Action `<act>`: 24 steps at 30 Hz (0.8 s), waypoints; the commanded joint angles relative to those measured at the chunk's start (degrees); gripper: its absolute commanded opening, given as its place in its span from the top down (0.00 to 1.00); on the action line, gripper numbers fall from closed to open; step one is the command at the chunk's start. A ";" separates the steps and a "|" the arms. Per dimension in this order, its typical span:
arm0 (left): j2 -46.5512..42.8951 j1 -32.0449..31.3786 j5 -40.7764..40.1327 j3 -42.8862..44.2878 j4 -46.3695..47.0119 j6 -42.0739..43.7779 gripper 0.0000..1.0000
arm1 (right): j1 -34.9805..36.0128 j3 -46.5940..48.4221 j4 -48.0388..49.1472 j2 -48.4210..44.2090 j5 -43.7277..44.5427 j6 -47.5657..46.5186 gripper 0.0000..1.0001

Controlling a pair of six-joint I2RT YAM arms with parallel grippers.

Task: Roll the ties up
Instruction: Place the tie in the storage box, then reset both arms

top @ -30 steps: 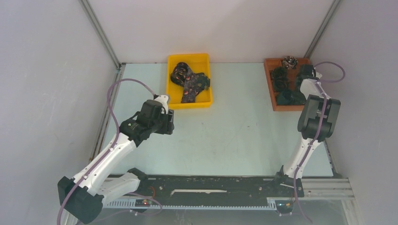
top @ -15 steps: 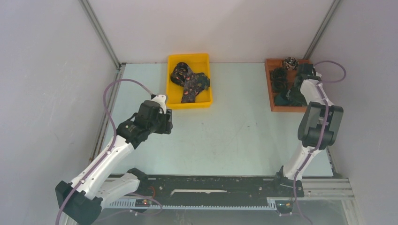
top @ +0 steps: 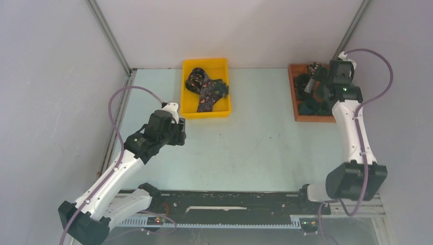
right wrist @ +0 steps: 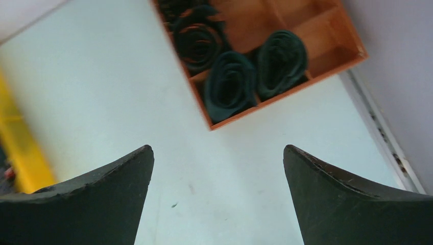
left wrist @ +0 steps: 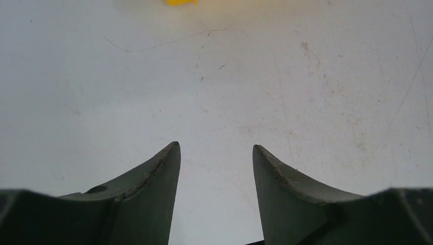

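Several loose dark ties (top: pixel 207 92) with reddish patterns lie heaped in a yellow bin (top: pixel 205 114) at the back of the table. Rolled dark green ties (right wrist: pixel 230 84) sit in the compartments of an orange-brown tray (top: pixel 292 94) at the back right, and the right wrist view shows three rolls near its front wall (right wrist: pixel 306 81). My right gripper (top: pixel 312 86) hovers over that tray, open wide with nothing between its fingers (right wrist: pixel 218 153). My left gripper (top: pixel 184 133) hangs open and empty over bare table (left wrist: pixel 215 148), just in front of the yellow bin.
Grey walls close in the table on the left, back and right. The right arm's purple cable (top: pixel 380 81) loops above the tray's right side. A black rail (top: pixel 230 201) runs along the near edge between the arm bases.
My right gripper has opened from a narrow gap to wide, and that arm has stretched back and risen over the tray. The left arm has risen slightly.
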 commanded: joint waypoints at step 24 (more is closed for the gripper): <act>-13.85 0.28 -15.19 -2.85 4.44 0.02 0.00 | 14.83 -47.67 32.75 -38.62 -11.42 10.81 0.00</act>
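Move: The right hand, empty and wide open, is above the storage box. The tie just laid there is about 5 cm ahead, 9 cm right and 20 cm below; the green roll beside it is 5 cm ahead, 2 cm right. The patterned tie in the yellow tray lies some 10 cm ahead and 44 cm left, 21 cm below. From the left hand that tie is about 24 cm ahead, 11 cm right and 14 cm down; the bundled tie, 30 cm ahead, 5 cm right. The empty right hand swings clear of the storage box, about 11 cm left and 8 cm back towards the open table and the yellow tray's side, first rising some 4 cm, then sinking about 8, its fingers staying wide open while the wrist tips up and turns counter-clockwise, each by nearly 20 degrees. Meanwhile the empty left hand lifts and shifts left over bare table, some 4 cm each way, tilting its fingers up about 15 degrees and opening them from just over half to fully wide; neither hand touches anything. ##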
